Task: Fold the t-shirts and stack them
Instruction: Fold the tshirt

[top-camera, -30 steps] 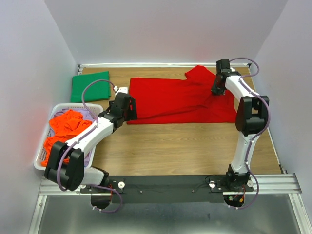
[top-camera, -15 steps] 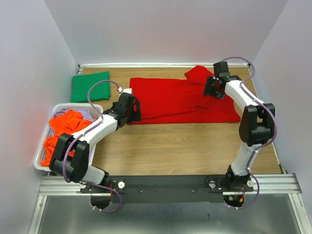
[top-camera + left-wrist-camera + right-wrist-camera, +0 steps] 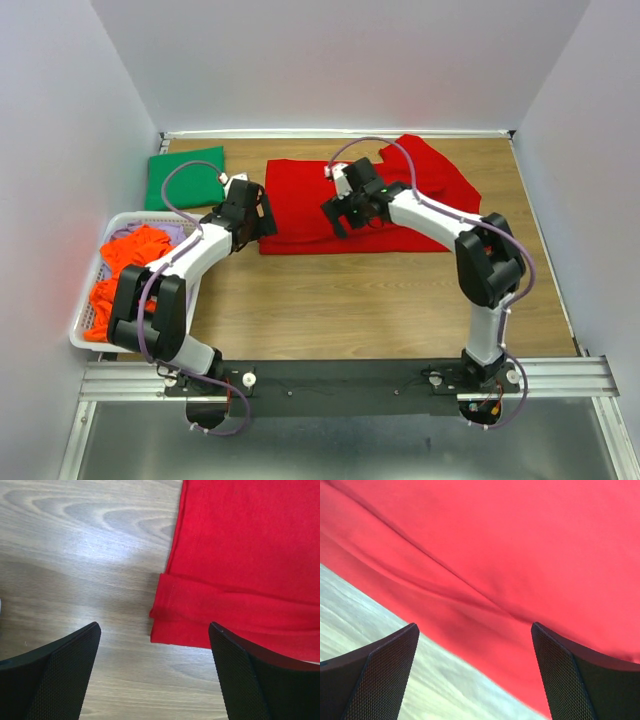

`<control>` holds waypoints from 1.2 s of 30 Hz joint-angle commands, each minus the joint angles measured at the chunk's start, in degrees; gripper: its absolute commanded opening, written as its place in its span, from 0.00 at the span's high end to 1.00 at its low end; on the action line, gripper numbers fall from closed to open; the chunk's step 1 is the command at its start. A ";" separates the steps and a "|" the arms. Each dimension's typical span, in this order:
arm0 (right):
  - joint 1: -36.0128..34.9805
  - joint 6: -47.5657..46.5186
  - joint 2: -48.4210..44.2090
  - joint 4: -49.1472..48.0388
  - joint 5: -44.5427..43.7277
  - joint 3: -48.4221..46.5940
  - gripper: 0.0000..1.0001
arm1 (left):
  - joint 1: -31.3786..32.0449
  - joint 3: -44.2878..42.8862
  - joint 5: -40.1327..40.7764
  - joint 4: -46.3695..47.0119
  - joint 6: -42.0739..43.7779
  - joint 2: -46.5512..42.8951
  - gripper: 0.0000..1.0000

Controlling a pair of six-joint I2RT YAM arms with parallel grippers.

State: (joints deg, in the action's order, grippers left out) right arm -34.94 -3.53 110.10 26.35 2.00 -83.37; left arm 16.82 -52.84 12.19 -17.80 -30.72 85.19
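A bright red t-shirt (image 3: 300,190) lies spread across the back half of the wooden table, one sleeve bunched at the far right. My left gripper (image 3: 264,217) hovers at its left edge, open and holding nothing. In the left wrist view the shirt's doubled-over front corner (image 3: 210,615) lies just ahead of the black fingers (image 3: 60,675). My right gripper (image 3: 338,215) is open over the shirt's middle, near its front edge, with red cloth (image 3: 520,540) below it. A folded dark green t-shirt (image 3: 185,178) lies at the back left. Orange t-shirts (image 3: 125,262) and a bit of lavender cloth (image 3: 178,232) fill the basket.
The white slatted basket (image 3: 78,325) stands at the table's left edge beside my left arm. Pale walls close in the back and both sides. Bare wood (image 3: 370,300) stretches between the red shirt and the arm bases.
My right gripper let go of the cloth, opened wide and swung from the shirt's far right to its middle. The left gripper opened a little further and shifted slightly back along the left edge.
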 commanded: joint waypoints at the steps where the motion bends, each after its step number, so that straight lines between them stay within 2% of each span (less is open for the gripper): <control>1: -3.64 -6.49 4.15 -2.00 0.29 -3.98 0.00 | -0.82 -1.83 0.21 -1.97 -0.48 -1.51 0.02; 16: -7.16 -8.95 12.32 -2.09 -1.65 -9.26 0.00 | -1.09 -2.71 2.05 -6.45 -1.10 -8.19 0.01; 24: -7.16 -8.69 14.70 -3.84 -8.41 -11.28 0.00 | -1.17 -3.06 0.82 -7.25 -1.71 -11.62 0.02; 36: -5.68 -9.66 17.59 -7.01 -17.29 -16.11 0.00 | -1.00 -2.18 -2.25 -6.20 0.39 -11.97 0.02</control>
State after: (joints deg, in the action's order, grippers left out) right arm -41.65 -12.75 124.33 21.98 -10.44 -96.40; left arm 16.08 -54.65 11.81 -24.01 -31.33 74.43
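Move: A few centimetres ahead of the open right hand, about 6 cm to its left and some 6 cm down, runs the red t-shirt's loose hem strip, lying just inside the shirt's near edge. The shirt's near left corner is about 17 cm left of that hand and level with it or 1 cm ahead; its far sleeve is roughly 22 cm ahead and 17 cm right. From the left hand the same stretch of hem lies about 11 cm right, 2 cm ahead and 6 cm below. Swinging left about 6 cm along the near edge while sinking some 5 cm in all, the open right hand comes down low over the hem strip, then sweeps forward about 4 cm onto the shirt, rising a little as its fingertips tilt forward and up, and seems to brush the loose layer along. The left hand, wide open and empty, lifts about 6 cm clear of the corner. ##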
